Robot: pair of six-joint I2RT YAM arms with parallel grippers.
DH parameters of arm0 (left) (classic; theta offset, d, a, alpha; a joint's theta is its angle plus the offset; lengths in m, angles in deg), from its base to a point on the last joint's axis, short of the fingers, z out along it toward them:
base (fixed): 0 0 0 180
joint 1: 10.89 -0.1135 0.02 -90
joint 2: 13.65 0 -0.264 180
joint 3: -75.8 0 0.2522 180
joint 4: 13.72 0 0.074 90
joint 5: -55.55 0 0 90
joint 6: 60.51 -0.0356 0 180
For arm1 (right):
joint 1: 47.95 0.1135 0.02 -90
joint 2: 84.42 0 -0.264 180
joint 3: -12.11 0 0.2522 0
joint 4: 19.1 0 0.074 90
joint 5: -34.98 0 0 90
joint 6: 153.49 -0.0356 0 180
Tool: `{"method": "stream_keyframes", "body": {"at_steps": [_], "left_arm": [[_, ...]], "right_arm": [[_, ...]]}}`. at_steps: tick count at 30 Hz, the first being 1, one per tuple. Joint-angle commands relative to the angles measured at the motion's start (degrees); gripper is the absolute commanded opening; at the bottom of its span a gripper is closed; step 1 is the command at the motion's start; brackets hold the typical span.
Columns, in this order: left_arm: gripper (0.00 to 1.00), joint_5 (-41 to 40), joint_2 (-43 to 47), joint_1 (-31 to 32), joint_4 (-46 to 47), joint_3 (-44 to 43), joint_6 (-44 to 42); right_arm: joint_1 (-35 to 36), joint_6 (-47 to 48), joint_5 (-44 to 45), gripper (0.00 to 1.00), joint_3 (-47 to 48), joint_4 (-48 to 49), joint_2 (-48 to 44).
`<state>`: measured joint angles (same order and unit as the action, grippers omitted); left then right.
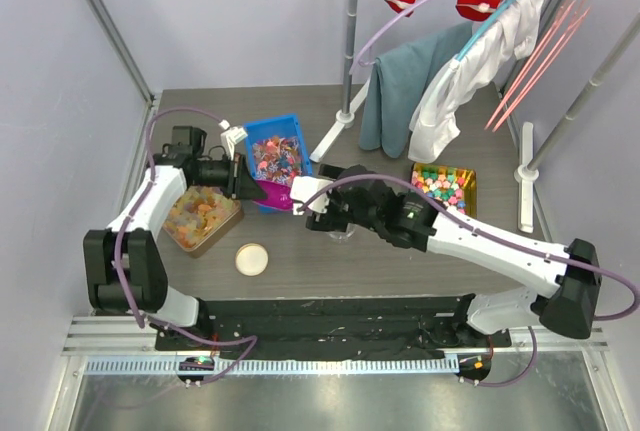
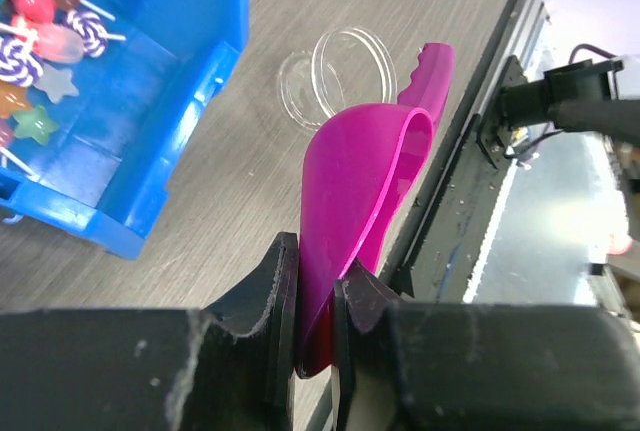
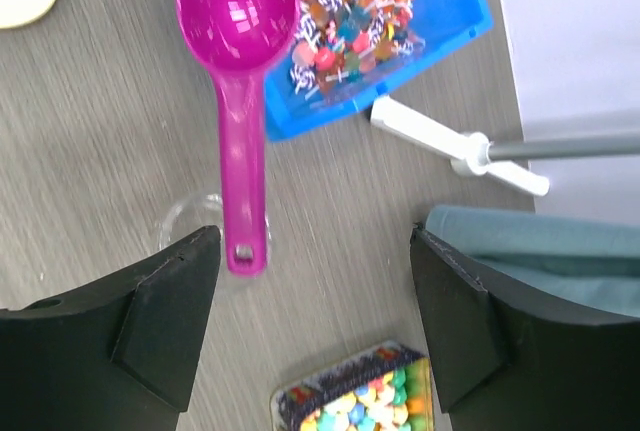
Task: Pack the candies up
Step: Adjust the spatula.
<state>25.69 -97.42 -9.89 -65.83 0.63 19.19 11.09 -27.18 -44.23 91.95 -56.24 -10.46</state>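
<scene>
The candies [image 1: 277,151] are small red, pink and blue wrapped sweets lying in a blue bin [image 1: 262,131] at the back centre; they also show in the right wrist view as candies [image 3: 350,11]. My left gripper [image 1: 243,183] is shut on the bowl end of a magenta scoop [image 1: 272,195], seen up close as the scoop [image 2: 370,181] pinched by the left gripper [image 2: 315,281]. The scoop's bowl [image 3: 235,11] looks empty. My right gripper [image 1: 312,206] stands open, right gripper [image 3: 312,246], with the scoop's handle end near its left finger, untouched.
A clear cup [image 3: 185,221] sits on the table under the scoop handle. A tin of orange-yellow pieces [image 1: 203,216] and a cream lid [image 1: 252,259] lie at the left. A tin of pastel sweets [image 1: 443,186] is at the right. A clothes rack [image 1: 352,51] with hanging garments stands behind.
</scene>
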Motion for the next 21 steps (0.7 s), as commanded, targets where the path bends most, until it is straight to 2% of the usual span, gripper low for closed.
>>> {"method": "stream_keyframes", "body": {"at_steps": [1, 4, 10, 14, 21], "left_arm": [[0.00, 4.28, -2.89, -0.38, -4.45, -3.45, -0.85], [0.00, 4.64, -3.51, -0.38, -5.51, -3.81, -2.17], [0.00, 4.55, -2.37, -0.47, -4.72, -3.02, -2.44], [0.00, 4.81, -2.37, -0.47, -4.81, -2.67, -2.88], [0.00, 4.81, -2.54, -0.47, -4.54, -2.23, -3.40]], "right_arm": [[1.95, 0.86, 3.63, 0.80, -1.48, 10.71, 2.33], [1.95, -0.01, 1.79, 0.80, -0.52, 11.77, 4.70], [1.95, -2.91, -3.22, 0.72, 2.29, 11.60, 9.54], [1.95, -3.44, -3.93, 0.59, 1.95, 12.30, 11.91], [1.95, -4.14, -2.88, 0.59, 0.54, 16.78, 14.73]]}}
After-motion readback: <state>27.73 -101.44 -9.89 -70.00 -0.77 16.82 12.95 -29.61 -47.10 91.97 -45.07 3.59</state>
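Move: The purple spatula's handle is about 5 cm left of the right hand, some 9 cm below and roughly level fore and aft; from the left hand, pinching the scoop's edge, it lies about 10 cm right, 2 cm back and 5 cm below. Counted from the right hand, the clear jar stands about 2 cm right, 19 cm below, level fore and aft; the blue tray about 12 cm ahead, 11 left; the round lid about 8 cm back, 17 left, both some 21 cm below. The spatula's handle is what the right hand closes in on: it goes left and down together, about 6 cm each way, its wide-open fingers narrowing part way with one on either side of the handle, contact not visible. The left hand keeps its pinch on the scoop's edge, first sinking about 1 cm with a slight tilt, then holding still. ##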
